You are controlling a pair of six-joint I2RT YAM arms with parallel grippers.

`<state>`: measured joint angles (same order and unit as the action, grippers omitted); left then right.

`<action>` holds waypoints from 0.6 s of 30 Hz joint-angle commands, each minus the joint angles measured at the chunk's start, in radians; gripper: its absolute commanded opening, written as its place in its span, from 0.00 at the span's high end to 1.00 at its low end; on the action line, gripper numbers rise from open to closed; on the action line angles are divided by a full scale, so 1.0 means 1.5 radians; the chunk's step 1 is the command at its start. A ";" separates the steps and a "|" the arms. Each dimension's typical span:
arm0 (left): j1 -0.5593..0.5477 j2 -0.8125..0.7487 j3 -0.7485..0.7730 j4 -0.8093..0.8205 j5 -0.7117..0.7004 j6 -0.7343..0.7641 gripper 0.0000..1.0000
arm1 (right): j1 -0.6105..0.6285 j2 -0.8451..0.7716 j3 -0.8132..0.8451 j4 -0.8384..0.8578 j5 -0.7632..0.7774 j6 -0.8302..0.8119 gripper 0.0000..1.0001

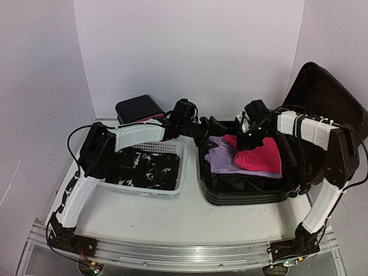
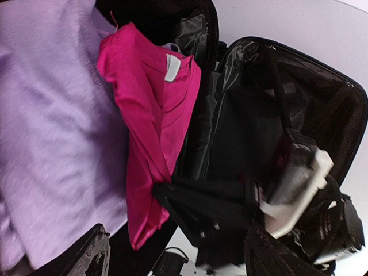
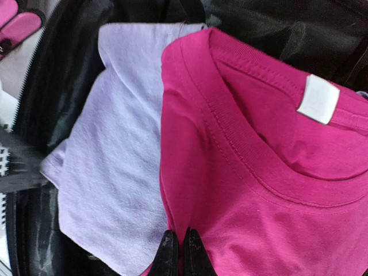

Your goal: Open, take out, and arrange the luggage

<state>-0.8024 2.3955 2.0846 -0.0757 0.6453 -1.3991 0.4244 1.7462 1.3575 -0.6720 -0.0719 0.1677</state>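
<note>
The luggage, a black hard-shell suitcase, lies open on the right with its lid leaning up at the back right. Inside lie a lavender shirt and a pink shirt partly on top of it. My right gripper is shut on the pink shirt at its edge beside the lavender shirt. My left gripper hovers open over the suitcase's left rim, nothing between its fingers. It faces the pink shirt, where the other arm's black gripper pinches the cloth.
A white mesh basket holding dark items stands left of the suitcase, under my left arm. Behind it sits a small black box with pink drawers. White walls close in the back and sides.
</note>
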 commanded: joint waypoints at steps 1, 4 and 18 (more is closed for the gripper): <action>-0.013 0.062 0.120 0.033 -0.033 -0.022 0.19 | -0.010 -0.046 -0.008 0.036 -0.049 -0.009 1.00; -0.028 0.114 0.184 0.034 -0.050 -0.026 0.20 | -0.012 -0.054 -0.018 0.044 -0.064 -0.013 1.00; -0.054 0.253 0.315 0.047 -0.141 -0.141 0.24 | -0.012 -0.086 -0.048 0.058 -0.091 -0.031 1.00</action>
<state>-0.8764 2.7487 2.5137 -0.0311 0.4969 -1.5497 0.4042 1.6840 1.2858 -0.6186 -0.1677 0.1452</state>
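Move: The red shirt's raised left edge, already pinched by the right hand, lies about 8 cm to the left hand's right, 1 cm ahead and 6 cm below. Beneath the left hand, the uncovered part of the lavender shirt is some 12 cm down, 2 cm to its right and 2 cm back; the basket's middle is around 28 cm to its left and 5 cm back. From the right hand, that red edge begins at the fingertips, its middle roughly 4 cm ahead and 1 cm left. Rightwards and down, with a slight reach forward, the left hand travels about 7 cm across and 4 cm lower, slowing as its wide-open fingers come around the red shirt's raised left edge just beyond the right gripper. It barely turns and doesn't close. The right hand keeps its closed pinch on the edge, easing only about 1 cm back. ##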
